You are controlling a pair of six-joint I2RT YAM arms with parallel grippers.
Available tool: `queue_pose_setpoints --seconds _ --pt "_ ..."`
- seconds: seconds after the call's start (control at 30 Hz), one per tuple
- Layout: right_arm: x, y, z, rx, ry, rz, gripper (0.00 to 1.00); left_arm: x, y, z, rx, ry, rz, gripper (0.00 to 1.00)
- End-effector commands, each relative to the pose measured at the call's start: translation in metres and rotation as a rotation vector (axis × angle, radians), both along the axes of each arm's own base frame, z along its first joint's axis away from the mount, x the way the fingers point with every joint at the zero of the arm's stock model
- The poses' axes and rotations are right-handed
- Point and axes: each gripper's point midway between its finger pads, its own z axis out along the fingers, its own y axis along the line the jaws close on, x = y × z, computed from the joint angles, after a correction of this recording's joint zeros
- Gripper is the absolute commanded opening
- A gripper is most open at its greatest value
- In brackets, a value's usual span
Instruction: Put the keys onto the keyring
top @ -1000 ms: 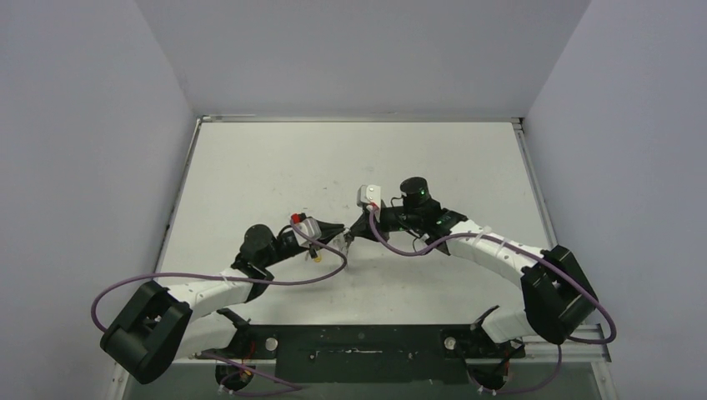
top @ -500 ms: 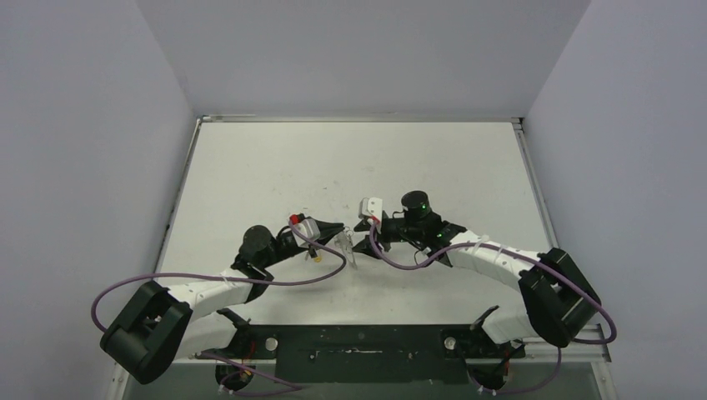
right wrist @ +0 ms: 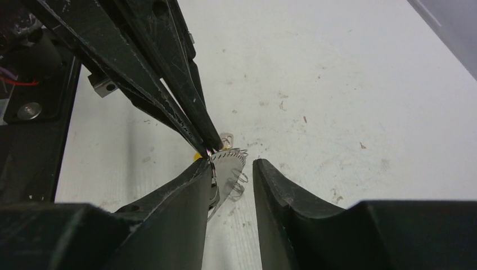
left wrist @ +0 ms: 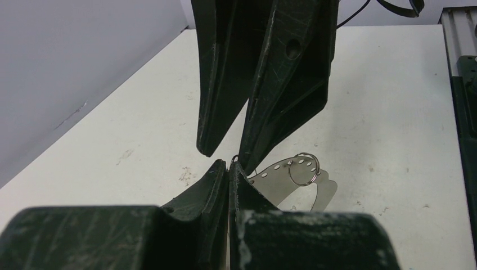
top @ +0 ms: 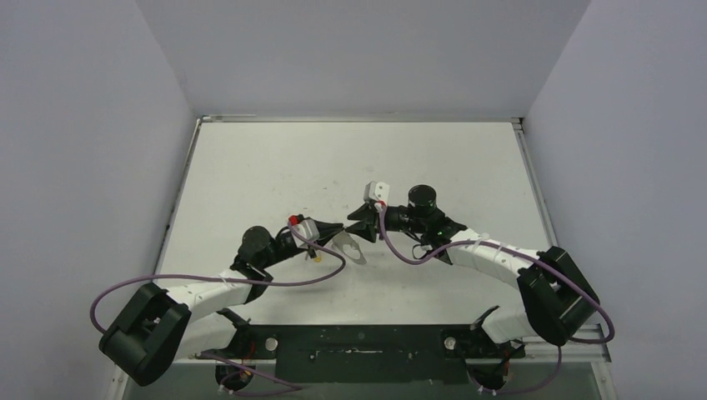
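Observation:
The keyring (left wrist: 281, 180) is a thin silvery crescent with a row of holes and small wire rings (left wrist: 304, 169) along its edge. My left gripper (left wrist: 229, 164) is shut on one end of it, well above the table. In the top view the keyring (top: 354, 250) sticks out to the right of the left gripper (top: 338, 237). My right gripper (right wrist: 232, 169) is open around the keyring (right wrist: 228, 179), whose edge rests against its left finger (right wrist: 194, 185). A yellow key head (right wrist: 196, 155) peeks out behind the left gripper's fingers (right wrist: 180, 107); it shows as a yellow spot (top: 315, 257) below that gripper.
The white table (top: 275, 167) is scuffed, with walls on three sides. Purple cables (top: 250, 279) loop off both arms. The black base rail (top: 358, 350) runs along the near edge. Both grippers meet tip to tip at mid-table.
The right gripper has opened and risen slightly. The keyring has swung from edge-on to lying flatter in the top view. The left gripper has stayed shut and still.

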Motion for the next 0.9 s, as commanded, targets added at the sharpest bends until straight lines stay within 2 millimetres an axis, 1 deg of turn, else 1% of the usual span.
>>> queue_pose_setpoints --seconds 0.0,0.1,0.2,0.33,0.5,0.6,0.63,0.67,0.7,0.77,0.8,0.87 --pt "0.006 0.016 0.031 0.099 -0.044 0.048 0.30 -0.002 0.001 0.029 -0.062 -0.098 -0.008 0.00" --pt "0.005 0.019 0.029 0.092 -0.032 0.065 0.26 -0.002 0.002 0.028 -0.061 -0.095 -0.005 0.00" --pt "0.005 0.019 0.024 0.074 -0.026 0.074 0.19 -0.001 0.002 0.029 -0.062 -0.098 -0.002 0.00" --pt "0.003 0.017 0.021 0.059 -0.029 0.080 0.00 -0.001 0.002 0.030 -0.063 -0.103 -0.002 0.00" --pt "0.002 0.013 0.021 0.025 -0.046 0.083 0.00 0.000 0.003 0.032 -0.067 -0.105 0.009 0.00" --pt "0.002 0.007 0.016 -0.055 -0.054 0.071 0.00 0.002 0.007 0.031 -0.052 -0.100 0.033 0.01" --pt "0.002 0.004 0.012 -0.097 -0.067 0.072 0.00 0.002 0.008 0.033 -0.048 -0.098 0.040 0.09" --pt "-0.002 -0.001 0.005 -0.151 -0.050 0.075 0.00 0.002 0.009 0.034 -0.041 -0.088 0.046 0.18" --pt "-0.002 -0.005 0.003 -0.183 -0.053 0.068 0.00 0.002 0.011 0.037 -0.034 -0.081 0.054 0.27" --pt "-0.006 -0.012 -0.003 -0.246 -0.039 0.064 0.00 0.002 0.014 0.035 0.005 -0.033 0.072 0.43" --pt "-0.008 -0.015 -0.004 -0.267 -0.037 0.060 0.00 0.003 0.017 0.035 0.029 -0.005 0.090 0.48" --pt "-0.009 -0.020 -0.004 -0.304 -0.036 0.052 0.00 0.005 0.023 0.034 0.064 0.052 0.126 0.55"
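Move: The small metal ring at the edge of the grey perforated plate is already pinched in the left fingertips, right at that hand's point. From the right hand, whose fingers stand partly open around it, the ring lies some 1 cm left, 1 cm back and about level. From the left hand, the plate's middle hangs about 4 cm back, 2 cm right and 5 cm below, while the yellow tag lies on the table roughly 8 cm left, straight ahead and 18 cm down. The right fingers pinch the small ring beside the left fingertips, after easing about 1 cm to the left, and keep shut on it. Only then does the left hand let go, opening to about half and lifting some 2.5 cm, slightly leftward, away from the ring. The right hand meanwhile tips its fingers down about 10 degrees, drawing back to the right and sinking around 1 cm. ##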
